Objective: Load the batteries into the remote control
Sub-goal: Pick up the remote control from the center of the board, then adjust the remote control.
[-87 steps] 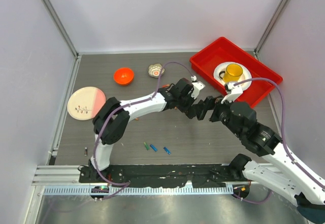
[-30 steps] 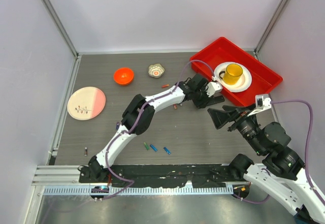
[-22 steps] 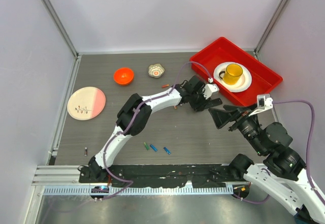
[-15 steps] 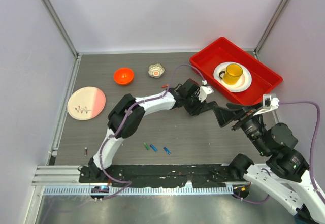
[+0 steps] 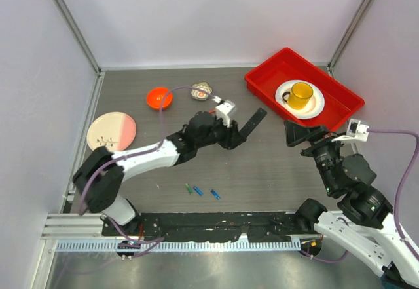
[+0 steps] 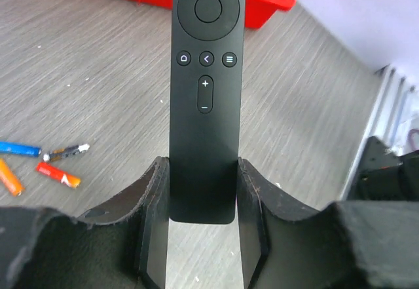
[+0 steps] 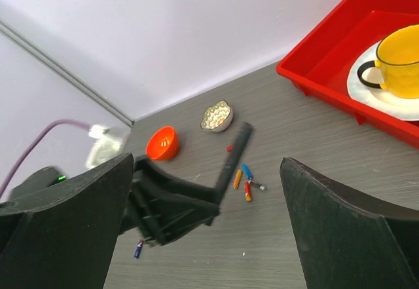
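Note:
My left gripper (image 5: 234,135) is shut on the near end of a slim black remote control (image 5: 253,122), held above the table's middle. In the left wrist view the remote (image 6: 205,99) shows its button face between the fingers (image 6: 154,197). Batteries lie on the table: an orange, blue, red and dark one (image 7: 247,183) beyond the remote (image 7: 234,153), and they also show in the left wrist view (image 6: 60,174). Green and blue batteries (image 5: 198,191) lie nearer the front. My right gripper (image 5: 305,134) is wide open and empty, right of the remote.
A red tray (image 5: 262,82) at the back right holds a yellow mug (image 5: 302,93) on a white plate. An orange bowl (image 5: 159,97) and a small patterned bowl (image 5: 201,90) stand at the back. A pink plate (image 5: 111,132) lies at the left.
My left gripper has drawn back to the left from beside the red tray, carrying the remote. My right gripper has moved away to the right and stays open.

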Motion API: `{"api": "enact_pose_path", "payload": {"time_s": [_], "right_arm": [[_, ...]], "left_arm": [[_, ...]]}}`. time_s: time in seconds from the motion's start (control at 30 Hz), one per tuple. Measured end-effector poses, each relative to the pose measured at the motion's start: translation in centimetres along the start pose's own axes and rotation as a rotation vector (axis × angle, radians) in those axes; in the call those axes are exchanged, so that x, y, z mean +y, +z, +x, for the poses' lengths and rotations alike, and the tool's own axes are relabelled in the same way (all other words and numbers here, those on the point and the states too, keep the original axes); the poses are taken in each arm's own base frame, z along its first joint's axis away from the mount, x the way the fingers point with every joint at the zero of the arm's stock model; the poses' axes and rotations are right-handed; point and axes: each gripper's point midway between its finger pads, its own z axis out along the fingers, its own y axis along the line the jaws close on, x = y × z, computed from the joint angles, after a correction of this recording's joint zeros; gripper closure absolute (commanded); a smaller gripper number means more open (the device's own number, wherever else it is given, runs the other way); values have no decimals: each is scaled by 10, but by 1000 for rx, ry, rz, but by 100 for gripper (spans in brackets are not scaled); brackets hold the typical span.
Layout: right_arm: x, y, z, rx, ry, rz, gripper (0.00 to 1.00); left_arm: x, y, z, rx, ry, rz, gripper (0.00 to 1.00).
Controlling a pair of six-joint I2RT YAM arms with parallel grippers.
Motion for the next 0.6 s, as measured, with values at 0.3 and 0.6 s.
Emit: {"api": "enact_pose_path", "payload": {"time_s": [0.3,0.6], "right_arm": [[20,26,68,173,-30,-105,0],[79,27,125,399,34,-398,0]], "left_arm": [[21,-100,-24,-360,-372,41,100],[7,-148,-18,-545,-627,226,100]]}}
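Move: The remote is already pinched in the left fingers. Its goal, clear air above the board, is about 12 cm left, 5 cm back and 6 cm up from that hand. The loose battery cluster lies some 9 cm ahead, 7 cm left and 16 cm below; the green and blue batteries about 16 cm back, 18 cm left, equally low. From the empty right hand, the remote's middle is roughly 11 cm ahead, 12 cm left and 15 cm lower. Keep the left grip on the remote's end and carry it about 12 cm left, rising and drawing back a little, while rolling the wrist so the remote's free end swings upward and forward. Bring the wide-open right gripper after it, about 14 cm left and 5 cm down, turning some 30 degrees counter-clockwise towards the remote, without touching. ##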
